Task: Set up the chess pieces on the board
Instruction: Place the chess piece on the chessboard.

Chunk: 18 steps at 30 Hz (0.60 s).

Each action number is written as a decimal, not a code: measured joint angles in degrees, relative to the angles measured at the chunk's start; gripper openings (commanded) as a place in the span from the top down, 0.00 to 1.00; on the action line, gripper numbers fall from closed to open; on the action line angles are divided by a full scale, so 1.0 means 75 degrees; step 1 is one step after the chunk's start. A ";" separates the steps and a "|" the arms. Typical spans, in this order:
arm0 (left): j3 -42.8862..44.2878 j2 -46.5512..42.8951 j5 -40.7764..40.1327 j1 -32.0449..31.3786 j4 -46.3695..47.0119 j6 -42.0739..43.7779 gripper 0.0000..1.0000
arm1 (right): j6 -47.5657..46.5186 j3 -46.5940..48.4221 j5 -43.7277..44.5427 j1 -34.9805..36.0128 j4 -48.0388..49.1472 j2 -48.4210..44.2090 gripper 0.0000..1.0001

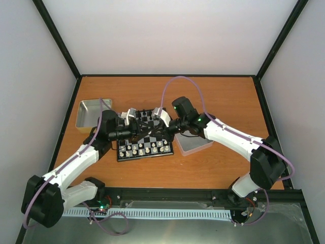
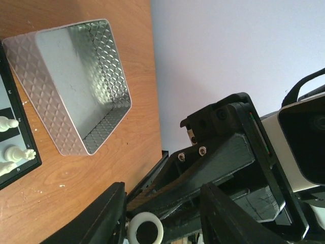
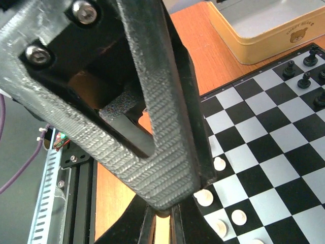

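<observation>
The board (image 1: 144, 147) lies mid-table, with cream-white chess pieces (image 1: 144, 149) along its near rows and black figures (image 1: 147, 118) at the far side. Both grippers meet well above it. My left gripper (image 1: 136, 124) stands open; in its wrist view the jaws (image 2: 162, 188) are apart and the other arm's black gripper body shows beyond them. My right gripper (image 3: 162, 216) is shut, with a small pale chess piece pinched at its tips. A grey ridged finger (image 3: 152, 127) of the left gripper hides most of that view. Cream pieces (image 3: 204, 197) stand on the board (image 3: 264, 152) beside it.
An empty silver tray (image 1: 91, 113) (image 2: 76, 81) sits left of the board. A pale tin (image 1: 193, 145) (image 3: 264, 30) sits against the board's right side. White walls and black frame posts enclose the table, and a black rail runs along the near edge.
</observation>
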 measured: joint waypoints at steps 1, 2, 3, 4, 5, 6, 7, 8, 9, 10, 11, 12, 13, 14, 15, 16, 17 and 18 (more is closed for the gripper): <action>0.0000 -0.0052 -0.0026 0.0003 -0.0041 0.0000 0.64 | 0.0012 0.0000 0.0044 0.0009 0.0012 0.0000 0.96; 0.0000 -0.0093 -0.0064 0.0003 -0.0085 0.0000 0.67 | 0.0029 0.0000 0.0076 0.0015 0.0017 0.0000 0.95; 0.0000 -0.0111 -0.0093 0.0003 -0.0119 -0.0003 0.69 | 0.0050 0.0000 0.0099 0.0020 0.0023 0.0000 0.95; 0.0000 -0.0117 -0.0117 0.0003 -0.0152 0.0012 0.73 | 0.0067 0.0000 0.0119 0.0023 0.0041 0.0000 0.95; 0.0000 -0.0117 -0.0154 0.0006 -0.0195 0.0020 0.75 | 0.0102 0.0000 0.0152 0.0023 0.0055 0.0000 0.95; -0.0003 -0.0117 -0.0195 0.0009 -0.0233 0.0029 0.77 | 0.0125 0.0000 0.0172 0.0023 0.0061 0.0000 0.95; -0.0003 -0.0117 -0.0230 0.0009 -0.0268 0.0041 0.78 | 0.0152 0.0000 0.0181 0.0023 0.0070 0.0000 0.95; -0.0003 -0.0114 -0.0265 0.0009 -0.0283 0.0052 0.78 | 0.0181 0.0000 0.0195 0.0026 0.0099 0.0000 0.95; -0.0003 -0.0114 -0.0300 0.0009 -0.0294 0.0058 0.75 | 0.0201 0.0000 0.0210 0.0026 0.0117 0.0000 0.95; -0.0003 -0.0114 -0.0318 0.0009 -0.0300 0.0061 0.74 | 0.0219 0.0000 0.0227 0.0026 0.0117 0.0000 0.95; -0.0003 -0.0114 -0.0323 0.0009 -0.0306 0.0070 0.73 | 0.0251 0.0003 0.0248 0.0029 0.0117 0.0000 0.95; -0.0003 -0.0114 -0.0323 0.0009 -0.0315 0.0079 0.74 | 0.0294 0.0009 0.0283 0.0032 0.0114 0.0000 0.95; -0.0003 -0.0114 -0.0321 0.0009 -0.0323 0.0076 0.76 | 0.0321 0.0015 0.0332 0.0038 0.0111 0.0000 0.94; -0.0003 -0.0114 -0.0306 0.0009 -0.0332 0.0076 0.80 | 0.0344 0.0032 0.0414 0.0038 0.0111 0.0000 0.95; -0.0003 -0.0114 -0.0312 0.0009 -0.0329 0.0073 0.83 | 0.0358 0.0058 0.0440 0.0038 0.0105 0.0012 0.95; 0.0000 -0.0114 -0.0321 0.0009 -0.0326 0.0064 0.85 | 0.0379 0.0070 0.0455 0.0038 0.0105 0.0017 0.95; 0.0000 -0.0114 -0.0350 0.0015 -0.0353 0.0079 0.85 | 0.0388 0.0073 0.0493 0.0038 0.0105 0.0023 0.95; 0.0000 -0.0114 -0.0376 0.0017 -0.0373 0.0073 0.86 | 0.0408 0.0076 0.0522 0.0038 0.0105 0.0023 0.94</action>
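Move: The white chess piece is in the right hand's shut fingertips, its middle about 1 cm to the left of that hand's point. From the left hand it lies some 1 cm to the right, 1 cm back and 1 cm lower, its hollow base facing between the parted fingers. The chessboard's centre is about 3 cm ahead, 4 cm left and 19 cm below the left hand; the empty silver tin stands level, about 19 cm right and 18 cm down. The left fingers close and pinch the base of the white chess piece, while the right hand keeps its steady grip on the other end. To line them up, the right hand slides the piece about 1 cm forward, turning slightly clockwise, and the left hand sinks and eases to its left, each by roughly half a centimetre. ##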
